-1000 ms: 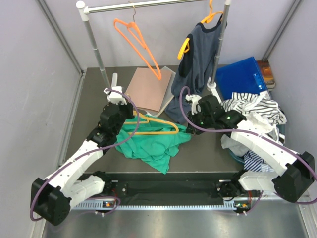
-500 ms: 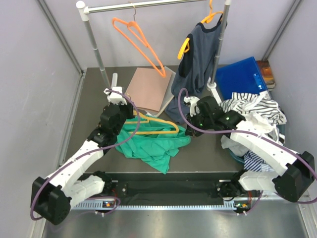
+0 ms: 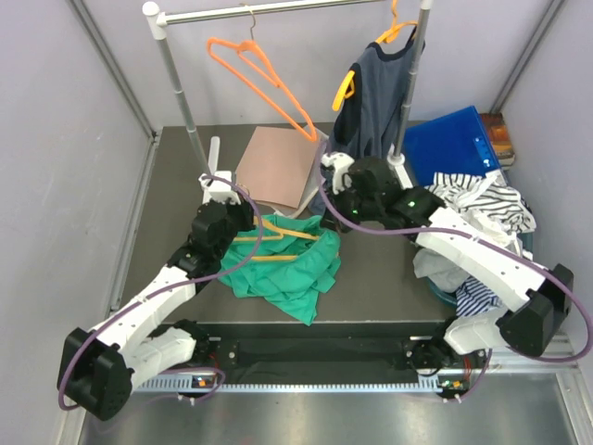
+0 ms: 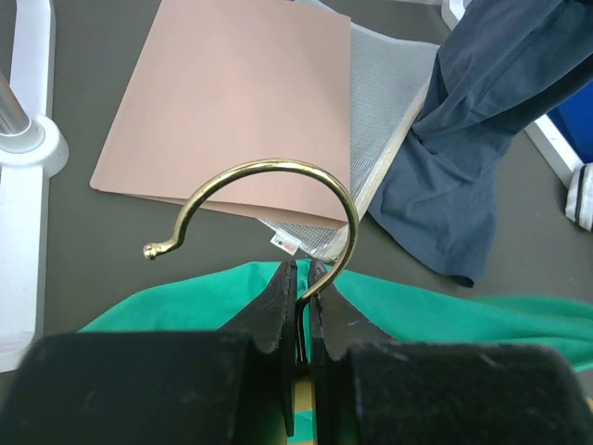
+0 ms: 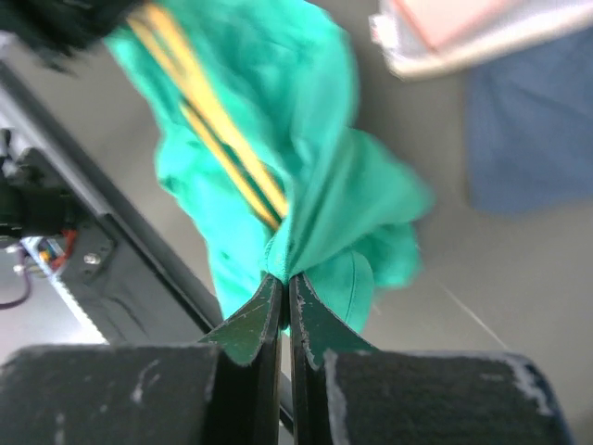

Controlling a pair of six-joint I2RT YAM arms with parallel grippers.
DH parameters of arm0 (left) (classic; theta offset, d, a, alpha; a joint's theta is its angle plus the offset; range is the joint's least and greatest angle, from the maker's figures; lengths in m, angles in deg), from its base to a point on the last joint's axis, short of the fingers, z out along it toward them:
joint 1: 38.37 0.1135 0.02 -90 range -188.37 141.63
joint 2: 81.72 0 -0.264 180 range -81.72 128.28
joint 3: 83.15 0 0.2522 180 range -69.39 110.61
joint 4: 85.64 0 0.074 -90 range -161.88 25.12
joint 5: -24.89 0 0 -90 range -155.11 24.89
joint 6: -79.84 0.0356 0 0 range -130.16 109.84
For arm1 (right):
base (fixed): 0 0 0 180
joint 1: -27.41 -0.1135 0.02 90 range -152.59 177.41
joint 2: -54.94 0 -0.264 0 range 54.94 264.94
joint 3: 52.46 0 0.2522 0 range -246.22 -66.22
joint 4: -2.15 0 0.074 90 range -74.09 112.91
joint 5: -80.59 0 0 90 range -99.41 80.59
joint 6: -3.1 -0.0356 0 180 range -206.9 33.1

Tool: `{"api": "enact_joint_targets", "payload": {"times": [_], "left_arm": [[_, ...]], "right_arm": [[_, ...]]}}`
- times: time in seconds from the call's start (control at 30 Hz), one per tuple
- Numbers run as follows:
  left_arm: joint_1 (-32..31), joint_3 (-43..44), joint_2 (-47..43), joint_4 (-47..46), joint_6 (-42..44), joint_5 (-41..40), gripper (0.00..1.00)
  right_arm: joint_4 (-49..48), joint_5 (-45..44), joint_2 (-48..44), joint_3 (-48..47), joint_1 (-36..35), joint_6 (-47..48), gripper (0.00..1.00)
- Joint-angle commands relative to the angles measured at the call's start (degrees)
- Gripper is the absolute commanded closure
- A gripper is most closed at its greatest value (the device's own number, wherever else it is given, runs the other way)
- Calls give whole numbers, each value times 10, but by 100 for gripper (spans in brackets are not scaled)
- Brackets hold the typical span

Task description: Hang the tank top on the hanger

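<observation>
The teal-green tank top lies crumpled at the table's middle, and also shows in the right wrist view. The pale yellow hanger lies across it, partly under a fold. My left gripper is shut on the neck of the hanger's brass hook, pinched between its jaws, with the green fabric just below. My right gripper is shut on a pinch of the tank top's edge and holds it lifted above the hanger's yellow bars.
A rack stands at the back with a vivid orange hanger and a navy top. A tan board lies over mesh behind the tank top. A blue folder and a striped garment lie right.
My right gripper has moved back and to the left, lifting the tank top's right edge over the hanger's end. The fabric has bunched leftwards. The left gripper shifted slightly toward the front.
</observation>
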Motion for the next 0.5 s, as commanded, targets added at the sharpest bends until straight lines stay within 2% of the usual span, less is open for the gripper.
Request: {"api": "enact_joint_targets", "payload": {"times": [0.0,0.13,0.23,0.27,0.3,0.33,0.4,0.47], "left_arm": [[-4,3,-4,-59,-18,9,100],[-4,16,-1,-62,-15,5,100],[-4,23,-5,-59,-12,0,100],[-4,24,-7,-57,-6,-1,100],[-4,24,-13,-56,-4,-2,100],[-4,24,-17,-54,-4,-9,100],[-2,24,-21,-54,9,-10,100],[0,22,-26,-55,31,26,100]], "right_arm": [[-47,4,50,-62,-62,-9,100],[-57,14,102,-104,-118,-16,100],[-50,18,129,-126,-130,-13,100],[-44,16,129,-130,-130,-11,94],[-40,10,125,-133,-130,-9,65],[-29,0,120,-136,-130,-3,44],[-16,-16,90,-137,-130,10,11],[-2,-23,51,-136,-131,26,5]]}}
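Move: The right hand has the green tank top's edge pinched near the hanger's right end. Its goal, the middle of the hanger's right shoulder, lies about 9 cm to its left, 2 cm back and some 5 cm below. The tank top's main heap is roughly 9 cm left, 10 cm back and 14 cm down; the pink folder is 12 cm left, 14 cm ahead, on the table. From the left hand, that shoulder is about 8 cm right and 4 cm back, slightly lower. Leftward and a little back, the right hand sweeps some 10 cm with the tank top's edge still pinched, drawing it in across the hanger's right shoulder towards the left gripper and turning about 15 degrees counter-clockwise. As it slows, its fingers open wide and let go of the cloth. The left hand keeps the hanger's neck gripped, almost still. ##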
